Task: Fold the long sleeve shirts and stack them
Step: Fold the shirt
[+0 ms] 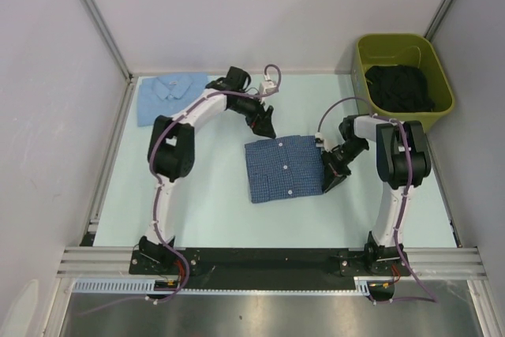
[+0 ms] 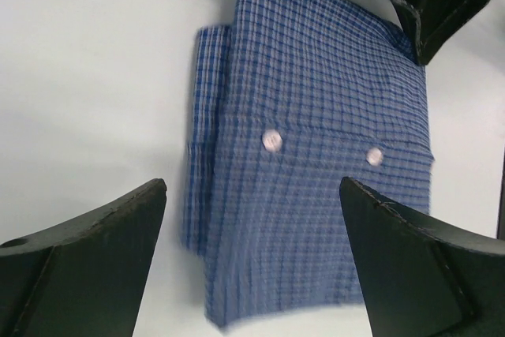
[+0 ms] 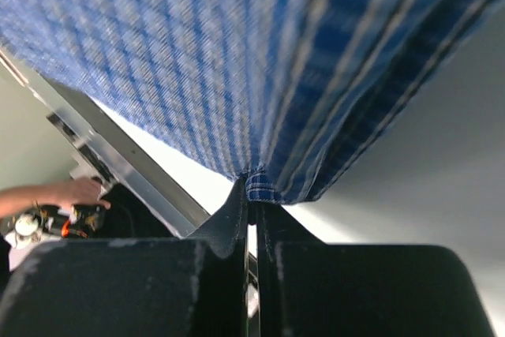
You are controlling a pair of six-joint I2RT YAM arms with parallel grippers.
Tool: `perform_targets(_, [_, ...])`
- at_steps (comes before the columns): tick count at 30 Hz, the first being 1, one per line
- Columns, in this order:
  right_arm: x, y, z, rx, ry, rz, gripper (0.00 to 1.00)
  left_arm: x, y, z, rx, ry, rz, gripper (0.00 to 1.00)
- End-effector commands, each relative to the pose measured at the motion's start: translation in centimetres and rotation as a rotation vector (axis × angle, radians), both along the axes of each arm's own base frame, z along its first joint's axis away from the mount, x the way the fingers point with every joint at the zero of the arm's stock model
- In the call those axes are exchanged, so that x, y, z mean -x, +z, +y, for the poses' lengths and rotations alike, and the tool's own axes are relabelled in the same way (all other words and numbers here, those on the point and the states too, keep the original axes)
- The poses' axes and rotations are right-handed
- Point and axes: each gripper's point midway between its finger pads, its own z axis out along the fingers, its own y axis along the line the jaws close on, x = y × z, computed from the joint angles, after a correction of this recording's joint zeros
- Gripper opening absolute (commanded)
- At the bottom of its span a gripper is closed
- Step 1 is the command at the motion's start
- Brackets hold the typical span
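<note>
A medium blue checked long sleeve shirt [image 1: 284, 167] with white buttons lies folded in a rough square mid-table. My right gripper [image 1: 327, 179] is at its right edge. In the right wrist view that gripper [image 3: 254, 187] is shut on a pinch of the checked cloth [image 3: 237, 61], which is lifted into a tent over the fingers. My left gripper [image 1: 264, 125] hovers over the shirt's far edge. Its fingers [image 2: 118, 234] stand wide open above the checked shirt [image 2: 316, 155], holding nothing. A plain pale blue shirt [image 1: 170, 94] lies folded at the back left corner.
A green bin [image 1: 394, 38] holding dark clothes [image 1: 398, 88] stands at the back right. White walls and a metal frame close in the table on three sides. A person's hand [image 3: 71, 192] shows beyond the table edge in the right wrist view.
</note>
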Motion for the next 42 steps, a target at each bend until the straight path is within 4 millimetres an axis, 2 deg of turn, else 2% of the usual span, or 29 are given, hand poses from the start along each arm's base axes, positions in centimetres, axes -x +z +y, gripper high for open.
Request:
perform_targets(1, [-0.2, -1.0, -2.7, 0.112, 0.112, 0.015, 0.00, -0.9, -1.3, -2.5, 0.040, -0.016, 0.106, 0.96])
perform_targets(2, [-1.0, -0.9, -2.8, 0.121, 0.119, -0.009, 0.00, -1.5, -0.7, -3.0, 0.056, -0.013, 0.100, 0.97])
perform_targets(7, [-2.3, -1.2, -3.4, 0.147, 0.137, -0.016, 0.00, -1.4, -2.7, -4.3, 0.066, 0.004, 0.244, 0.95])
perform_targets(13, [-3.4, -0.9, -3.5, 0.151, 0.139, -0.030, 0.00, 1.6, -6.0, -3.8, 0.008, -0.001, 0.438, 0.88])
perform_targets(18, [-4.5, -0.9, -3.4, 0.155, 0.138, -0.043, 0.00, 4.0, -9.0, -3.6, -0.098, -0.034, 0.460, 0.84])
perform_targets(24, [-4.9, -0.9, -3.1, 0.160, 0.140, -0.044, 0.00, 6.6, -10.1, -4.9, -0.119, -0.095, 0.523, 0.77])
perform_targets(27, [-4.9, -0.8, -2.8, 0.159, 0.146, -0.046, 0.00, 5.9, -10.2, -5.0, -0.123, -0.069, 0.506, 0.65])
perform_targets(28, [-5.0, -0.8, -2.7, 0.160, 0.148, -0.049, 0.00, 4.9, -9.5, -5.2, -0.101, -0.057, 0.464, 0.59])
perform_targets(30, [-4.8, -0.8, -2.6, 0.162, 0.149, -0.048, 0.00, 3.7, -9.2, -4.7, -0.084, 0.009, 0.478, 0.53])
perform_targets(33, [-4.8, -0.8, -2.5, 0.167, 0.147, -0.056, 0.00, 0.8, -7.3, -3.8, -0.011, 0.096, 0.476, 0.35])
perform_targets(34, [-5.0, -0.8, -2.4, 0.170, 0.136, -0.064, 0.00, -0.5, -6.5, -3.7, 0.022, 0.116, 0.454, 0.20])
perform_targets(35, [-5.1, -0.7, -2.3, 0.173, 0.132, -0.066, 0.02, -1.9, -5.6, -2.7, 0.040, 0.157, 0.446, 0.12])
perform_targets(36, [-5.4, -0.5, -2.2, 0.169, 0.122, -0.074, 0.13, -2.7, -4.7, -2.3, 0.052, 0.184, 0.442, 0.00])
perform_targets(37, [-5.7, 0.1, -1.7, 0.145, 0.093, -0.077, 0.40, -4.0, -3.4, -1.9, 0.057, 0.207, 0.395, 0.00])
perform_targets(38, [-6.0, 0.5, -1.5, 0.127, 0.071, -0.080, 0.52, -5.1, -1.6, -1.0, 0.068, 0.229, 0.341, 0.00])
perform_targets(39, [-6.5, 0.8, -1.3, 0.112, 0.040, -0.097, 0.74, -5.7, -0.8, -0.4, 0.070, 0.243, 0.314, 0.00])
perform_targets(40, [-7.0, 1.3, -1.2, 0.084, 0.002, -0.106, 0.83, -7.0, 1.1, 0.3, 0.085, 0.261, 0.260, 0.00])
perform_targets(41, [-7.3, 2.1, -1.2, 0.067, -0.023, -0.122, 0.88, -7.8, 2.3, 0.9, 0.075, 0.263, 0.191, 0.00])
perform_targets(42, [-7.4, 2.4, -1.2, 0.055, -0.039, -0.133, 0.95, -7.9, 3.1, 1.6, 0.043, 0.272, 0.163, 0.00])
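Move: The left gripper, open, is above the dark blue shirt's far edge: the middle of that edge lies about 5 cm to its right, 2 cm back and some 9 cm below. From it, the shirt's near right corner is roughly 19 cm right and 16 cm back, the light blue shirt about 28 cm left and 13 cm ahead. The right gripper already pinches that near right corner; from it, the far edge's middle is some 14 cm ahead and 14 cm left. Sink the left gripper about 8 cm onto the shirt's far edge, easing right and then back towards the base with a wrist turn of some 30 degrees, pinch the cloth, and draw it forward and left about 5 cm. Meanwhile keep the right gripper's hold, drag the near right corner forward and right 3 to 4 cm, then pause, open, and start lifting just as the left pulls. ##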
